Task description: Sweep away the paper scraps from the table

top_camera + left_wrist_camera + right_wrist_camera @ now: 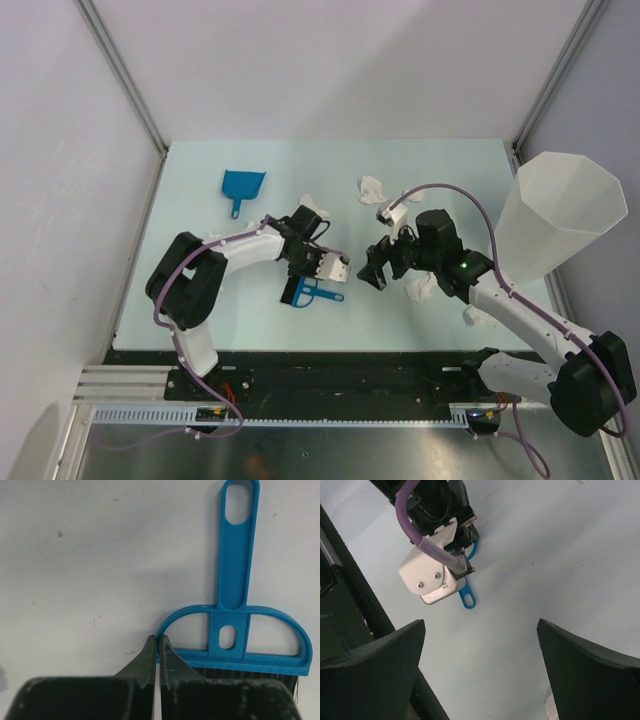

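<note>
Several white paper scraps lie on the mint-green table (460, 170): two at the back (373, 187), one by the left arm (310, 205), and two beside the right arm (418, 290) (478, 317). A blue hand brush (318, 296) (235, 630) lies at mid-table. My left gripper (297, 289) (158, 642) is shut, its tips meeting at the left end of the brush's arched frame with nothing visible between them. My right gripper (376, 270) (481, 624) hangs wide open and empty just right of the brush, whose handle tip (468, 600) shows under the left wrist.
A blue dustpan (243, 185) lies at the back left. A tall white faceted bin (555, 215) stands at the right edge. The black rail strip (330, 372) runs along the front, and grey walls enclose the table.
</note>
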`<state>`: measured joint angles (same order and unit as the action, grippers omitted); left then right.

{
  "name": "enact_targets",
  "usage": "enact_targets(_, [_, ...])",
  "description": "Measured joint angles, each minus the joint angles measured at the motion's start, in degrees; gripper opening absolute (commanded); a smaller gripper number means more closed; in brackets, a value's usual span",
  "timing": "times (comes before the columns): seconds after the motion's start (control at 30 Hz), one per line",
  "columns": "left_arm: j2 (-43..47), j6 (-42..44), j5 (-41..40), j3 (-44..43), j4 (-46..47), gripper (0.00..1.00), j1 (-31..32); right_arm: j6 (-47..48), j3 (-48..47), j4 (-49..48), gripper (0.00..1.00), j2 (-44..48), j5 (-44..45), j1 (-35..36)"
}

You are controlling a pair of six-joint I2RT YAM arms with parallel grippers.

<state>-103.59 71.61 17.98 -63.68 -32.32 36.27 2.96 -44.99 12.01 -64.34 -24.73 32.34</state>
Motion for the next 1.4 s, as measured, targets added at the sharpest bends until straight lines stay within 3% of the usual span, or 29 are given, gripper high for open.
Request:
enact_targets(0.17, [0.2,-4.0,0.3,-0.2,0.4,0.0,-0.8,-3.3,0.0,-0.1,1.0,1.6,2.5,-1.8])
enact_targets(0.4, [4.9,-22.4,3.4,-1.5,2.2,0.0,-5.3,-19.0,4.5,-6.1,1.0,2.8,7.5,-9.1])
enact_targets(0.57, [12.0,-32.8,3.4,-0.1,6.6,0.0,-5.8,-27.2,8.1,-11.8,1.0,-1.4,11.7,-3.2])
enact_targets(0.77, [13.9,-41.1,3.7,1.8,10.6,0.0,-7.5,-33.7,8.8,-24.0,0.98,-11.2,14.8,7.9])
enact_targets(1.0, [14.1,-43.8,3.4,5.3,12.5,0.0,-8.1,-43.5,9.8,-43.8,0.91,-30.1,13.8,9.6])
enact_targets(1.27, [14.1,-44.7,3.2,7.5,14.4,0.0,-8.1,-56.2,11.6,-72.4,0.69,-45.5,11.4,11.5])
enact_targets(1.37, [14.0,-44.9,3.2,7.8,14.7,0.0,-8.1,-61.4,11.6,-83.1,0.46,-51.8,10.1,11.5])
enact_targets(1.4, [14.0,-45.1,3.2,7.8,14.8,0.0,-8.1,-63.2,11.7,-85.3,0.32,-53.6,9.8,11.4])
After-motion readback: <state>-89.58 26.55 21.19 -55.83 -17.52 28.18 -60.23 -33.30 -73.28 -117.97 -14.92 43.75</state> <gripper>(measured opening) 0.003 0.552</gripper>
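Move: The brush lies flat, with the left fingers already shut on the forward end of its blue frame; its middle is about 4 cm back and 3 cm right of them, at nearly the same height. From the open right gripper it lies some 16 cm left, level fore-and-aft, and 16 cm down. A scrap rests 12 cm ahead and 10 cm left of the left hand, another 18 cm ahead and 4 cm right. One more lies about 9 cm right of the right hand and 1 cm ahead, 16 cm below. Lift the brush by its frame end in the left gripper about 9 cm, then ease down some 3 cm, turning it roughly 45 degrees counter-clockwise with a tilt. Swing the right gripper briefly forward and right, then left and down to the raised brush, pitching and rolling the wrist, and half close its fingers around the frame's free end. ##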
